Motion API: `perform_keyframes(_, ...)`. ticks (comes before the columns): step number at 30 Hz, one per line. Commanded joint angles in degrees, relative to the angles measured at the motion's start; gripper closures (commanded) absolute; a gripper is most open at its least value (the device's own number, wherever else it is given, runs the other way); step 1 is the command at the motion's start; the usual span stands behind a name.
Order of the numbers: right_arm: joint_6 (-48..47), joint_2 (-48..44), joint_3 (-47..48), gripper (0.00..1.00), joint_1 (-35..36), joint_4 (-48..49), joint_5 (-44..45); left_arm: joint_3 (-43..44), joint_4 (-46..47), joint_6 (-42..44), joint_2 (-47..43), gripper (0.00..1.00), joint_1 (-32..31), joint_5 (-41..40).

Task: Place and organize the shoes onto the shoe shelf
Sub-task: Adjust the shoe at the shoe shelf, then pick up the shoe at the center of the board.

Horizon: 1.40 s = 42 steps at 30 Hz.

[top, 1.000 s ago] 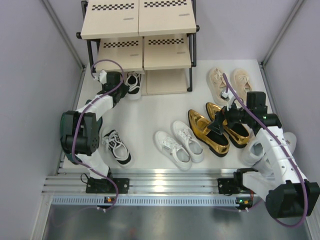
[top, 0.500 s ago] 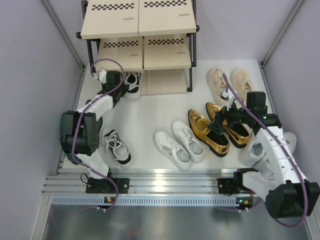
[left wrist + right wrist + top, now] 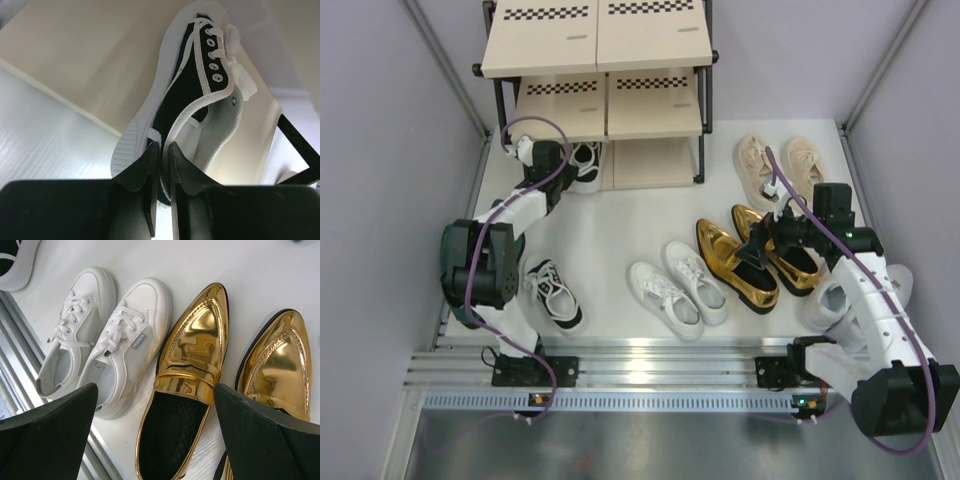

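The shoe shelf point(image 3: 550, 42) stands at the back left. My left gripper point(image 3: 558, 160) is at its bottom tier, shut on the heel collar of a black-and-white sneaker point(image 3: 586, 163). In the left wrist view the gripper point(image 3: 161, 150) pinches that sneaker point(image 3: 190, 85), whose toe points in over the beige board point(image 3: 75, 55). My right gripper point(image 3: 760, 250) hangs open over the left gold loafer point(image 3: 735, 262). In the right wrist view the gripper point(image 3: 155, 405) straddles this loafer point(image 3: 192, 365) without touching it.
On the floor lie the other black-and-white sneaker point(image 3: 554, 294), a pair of white lace-ups point(image 3: 678, 287), the second gold loafer point(image 3: 792, 258) and beige sneakers point(image 3: 780, 165). A chunky white sneaker point(image 3: 823, 302) shows under the right arm. Grey walls close both sides.
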Motion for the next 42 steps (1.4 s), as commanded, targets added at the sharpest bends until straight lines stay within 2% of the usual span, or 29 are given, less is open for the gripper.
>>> perform_keyframes(1, -1.24, -0.93, 0.08, 0.01, -0.61, 0.59, -0.60, 0.47, 7.42, -0.54, 0.61, 0.81, 0.02, 1.93)
perform_keyframes(4, -1.15, -1.02, 0.08, 0.00, -0.52, 0.59, -0.68, 0.47, 6.71, -0.72, 0.35, 0.65, 0.11, 2.11)
perform_keyframes(6, -1.24, -1.11, 0.08, 0.00, -0.52, 0.51, -0.60, 0.47, 6.19, -0.72, -0.26, 0.60, 0.11, 2.55)
perform_keyframes(7, -1.24, -1.02, 0.00, 0.01, -0.61, 0.42, -0.60, 0.47, 5.92, -0.72, -0.70, 0.52, 0.02, 2.81)
perform_keyframes(11, -1.24, -1.02, 0.00, 0.01, -0.61, 0.59, -0.60, -0.31, 3.90, -0.63, -3.59, 0.37, 0.11, 2.81)
perform_keyframes(15, -2.02, -1.28, -0.09, 0.01, -0.61, 0.16, -0.51, -1.02, 0.92, 1.91, -8.59, 0.25, 0.11, 2.81)
perform_keyframes(17, -2.90, -1.37, 0.00, 0.01, -0.61, -0.46, -0.77, -1.11, -3.55, 4.11, -12.98, 0.22, 0.11, 2.55)
perform_keyframes(21, -6.41, -1.20, 0.70, 0.01, -0.52, -2.30, -1.65, -1.72, -18.05, 5.79, -22.39, 0.19, 0.11, 2.37)
perform_keyframes(24, -11.33, -0.06, 2.28, 0.00, -0.08, -6.52, -3.23, -6.71, -32.27, 1.06, -32.58, 0.19, 0.11, 4.65)
perform_keyframes(26, -14.14, 0.99, 3.51, 0.01, 0.80, -9.58, -3.93, -13.02, -42.79, -6.14, -41.25, 0.19, 0.11, 7.02)
perform_keyframes(29, -14.95, 3.11, 4.13, 0.01, 3.86, -10.83, -2.98, -21.28, -52.84, -16.25, -52.77, 0.18, 0.02, 10.01)
perform_keyframes(32, -14.08, 4.69, 3.34, 0.01, 8.78, -9.70, -2.01, -24.04, -64.28, -22.15, -59.74, 0.20, 0.02, 13.18)
perform_keyframes(33, -13.81, 5.56, 2.99, 0.01, 11.15, -8.30, -1.83, -23.79, -69.09, -22.94, -60.29, 0.20, -0.07, 13.27)
perform_keyframes(37, -12.05, 8.55, 3.86, 0.01, 15.03, -6.71, -2.17, -19.66, -74.84, -20.16, -54.35, 0.20, -0.07, 13.18)
perform_keyframes(42, -11.26, 10.49, 5.36, 0.01, 16.97, -5.91, -2.88, -18.16, -75.29, -17.33, -46.60, 0.22, -0.77, 10.90)
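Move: The left hand's fingers still pinch the side of the heel of the black-and-white sneaker on the bottom shelf, its middle roughly 10 cm ahead and 3 cm right. The other black-and-white sneaker lies about 33 cm back, 5 cm left and 10 cm lower; the nearer white sneaker is about 35 cm back, 26 cm right. From the right hand, the nearer white sneaker is about 16 cm left, 7 cm back, 15 cm below, with a gold shoe almost underneath. The left fingers open wide and let go of the heel on the bottom shelf, then the hand swings back about 35 cm in an arc, rising some 11 cm and sinking again, with the wrist tipping some 40 degrees downward, to come open over the collar of the second black-and-white sneaker. Late on, the right hand, still wide open, moves about 6 cm left, 5 cm back and 4 cm down towards the white sneakers, turning some 20 degrees counter-clockwise and touching nothing that can be seen. ##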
